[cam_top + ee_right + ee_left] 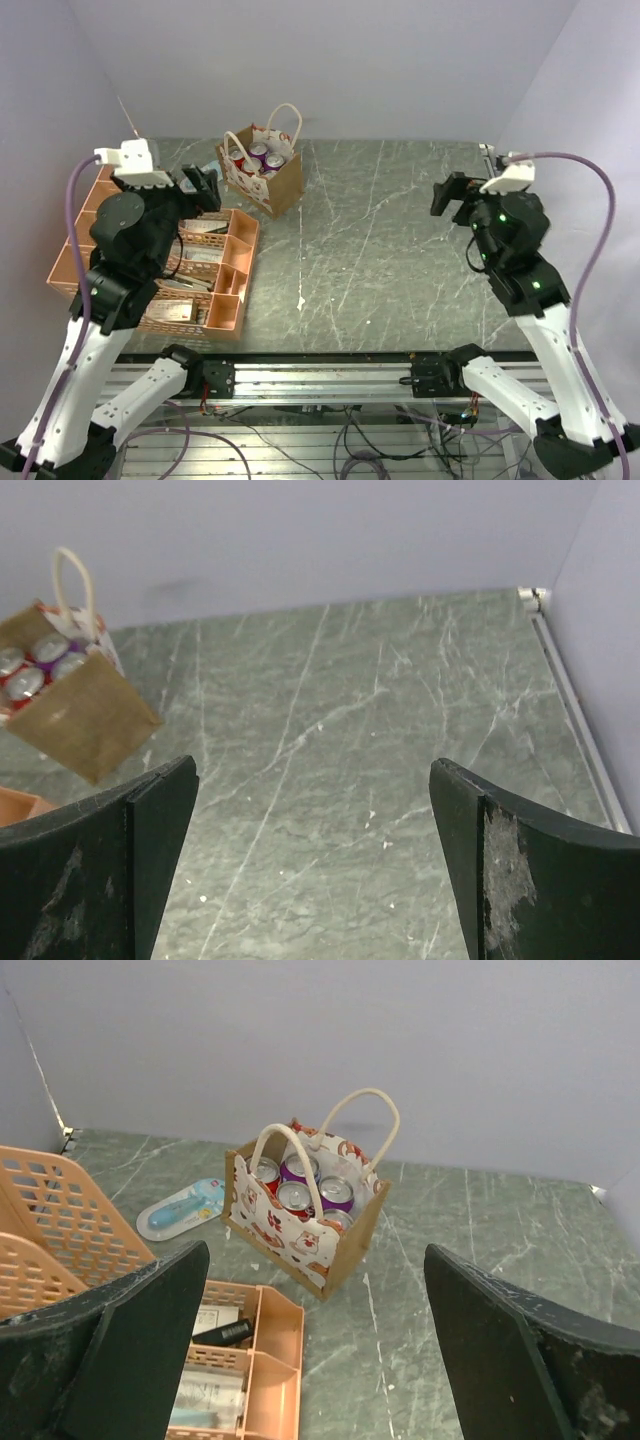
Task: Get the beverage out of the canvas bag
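The canvas bag (268, 178) stands upright at the back left of the table, tan with cream rope handles and a white, red-patterned side. It holds several beverage cans (258, 157) with red and purple tops. It also shows in the left wrist view (330, 1222) with the cans (297, 1195), and in the right wrist view (75, 708). My left gripper (203, 186) is open and empty, just left of and nearer than the bag. My right gripper (452, 195) is open and empty, far right of the bag, over bare table.
An orange plastic tray organizer (205, 272) with small items sits at the left, under my left arm, and shows in the left wrist view (262, 1360). A light blue packaged item (183, 1207) lies left of the bag. Walls close the back and sides.
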`<state>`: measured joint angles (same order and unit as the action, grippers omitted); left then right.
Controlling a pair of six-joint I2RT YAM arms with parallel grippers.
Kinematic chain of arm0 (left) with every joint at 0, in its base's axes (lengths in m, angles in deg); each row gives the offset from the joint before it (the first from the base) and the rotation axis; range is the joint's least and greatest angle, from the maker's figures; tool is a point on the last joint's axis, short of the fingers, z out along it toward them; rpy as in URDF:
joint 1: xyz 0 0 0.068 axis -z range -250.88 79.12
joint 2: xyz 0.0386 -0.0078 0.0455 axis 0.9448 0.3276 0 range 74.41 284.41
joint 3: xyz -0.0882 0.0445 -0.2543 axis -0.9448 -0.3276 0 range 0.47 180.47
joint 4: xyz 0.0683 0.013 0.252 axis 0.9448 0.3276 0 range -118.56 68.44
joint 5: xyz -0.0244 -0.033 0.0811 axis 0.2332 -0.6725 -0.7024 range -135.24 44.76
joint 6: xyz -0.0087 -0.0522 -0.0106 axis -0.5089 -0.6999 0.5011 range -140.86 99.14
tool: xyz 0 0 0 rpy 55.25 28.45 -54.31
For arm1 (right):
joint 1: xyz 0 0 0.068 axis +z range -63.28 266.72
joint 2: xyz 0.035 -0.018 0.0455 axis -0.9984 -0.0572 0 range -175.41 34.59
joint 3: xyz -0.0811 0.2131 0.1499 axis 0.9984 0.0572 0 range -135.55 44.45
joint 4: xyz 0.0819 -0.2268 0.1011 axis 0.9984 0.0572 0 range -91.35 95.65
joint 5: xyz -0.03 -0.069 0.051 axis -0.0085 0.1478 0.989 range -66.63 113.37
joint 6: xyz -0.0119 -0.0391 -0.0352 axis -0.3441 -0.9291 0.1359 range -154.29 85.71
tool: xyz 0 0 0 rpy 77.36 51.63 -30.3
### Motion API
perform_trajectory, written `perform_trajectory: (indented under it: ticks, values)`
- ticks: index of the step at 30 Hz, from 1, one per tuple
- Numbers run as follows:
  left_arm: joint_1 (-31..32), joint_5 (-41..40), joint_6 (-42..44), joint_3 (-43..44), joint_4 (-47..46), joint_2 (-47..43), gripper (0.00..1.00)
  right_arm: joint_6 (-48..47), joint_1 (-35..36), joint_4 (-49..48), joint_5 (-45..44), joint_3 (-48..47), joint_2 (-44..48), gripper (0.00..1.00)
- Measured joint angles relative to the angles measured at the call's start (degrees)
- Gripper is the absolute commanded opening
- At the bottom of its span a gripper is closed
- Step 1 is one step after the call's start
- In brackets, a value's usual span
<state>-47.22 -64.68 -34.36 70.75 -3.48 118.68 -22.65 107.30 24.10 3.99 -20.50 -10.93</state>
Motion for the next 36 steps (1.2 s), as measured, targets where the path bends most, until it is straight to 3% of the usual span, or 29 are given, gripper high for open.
perform_trajectory:
  ticks: [12, 21, 28, 36]
  values:
    - [0.00, -1.60, 1.79, -10.69, -16.61, 11.80, 0.98, 1.75, 0.04, -15.54, -2.60, 8.94, -22.16, 1.00]
    - [-1.20, -0.66, 3.58, -15.72, -26.29, 17.40, 0.98, 4.13, 0.04, -28.02, -1.01, 11.47, -32.87, 1.00]
    - [-4.79, 6.01, 0.94, -15.61, -31.78, 21.88, 0.98, 6.19, 0.00, -40.48, 8.63, 10.16, -45.18, 1.00]
    - [-12.87, 19.87, -6.54, -14.01, -36.52, 31.63, 0.98, 11.34, 0.02, -53.20, 23.76, -3.10, -64.67, 1.00]
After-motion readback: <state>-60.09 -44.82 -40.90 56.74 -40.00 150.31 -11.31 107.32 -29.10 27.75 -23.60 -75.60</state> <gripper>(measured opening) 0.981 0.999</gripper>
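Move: The canvas bag with the cans stands about 28 cm ahead of the left hand, some 3 cm to its right and roughly 32 cm below. A pale blue packet lies flat about 16 cm left of the bag and level with it. The orange basket's middle is about 14 cm left of the left hand, 2 cm back and 37 cm down. From the right hand, the bag is about 26 cm ahead, 40 cm left and 27 cm below. The bag is approached from both sides by empty, wide-open grippers. The right hand makes the bigger reach, forward and down about 23 cm each while swinging left later on, turning some 20 degrees counter-clockwise and tipping down. The left hand goes forward about 17 cm and down 15, its fingers dipping some 10 degrees and turning slightly clockwise; neither touches the bag. ##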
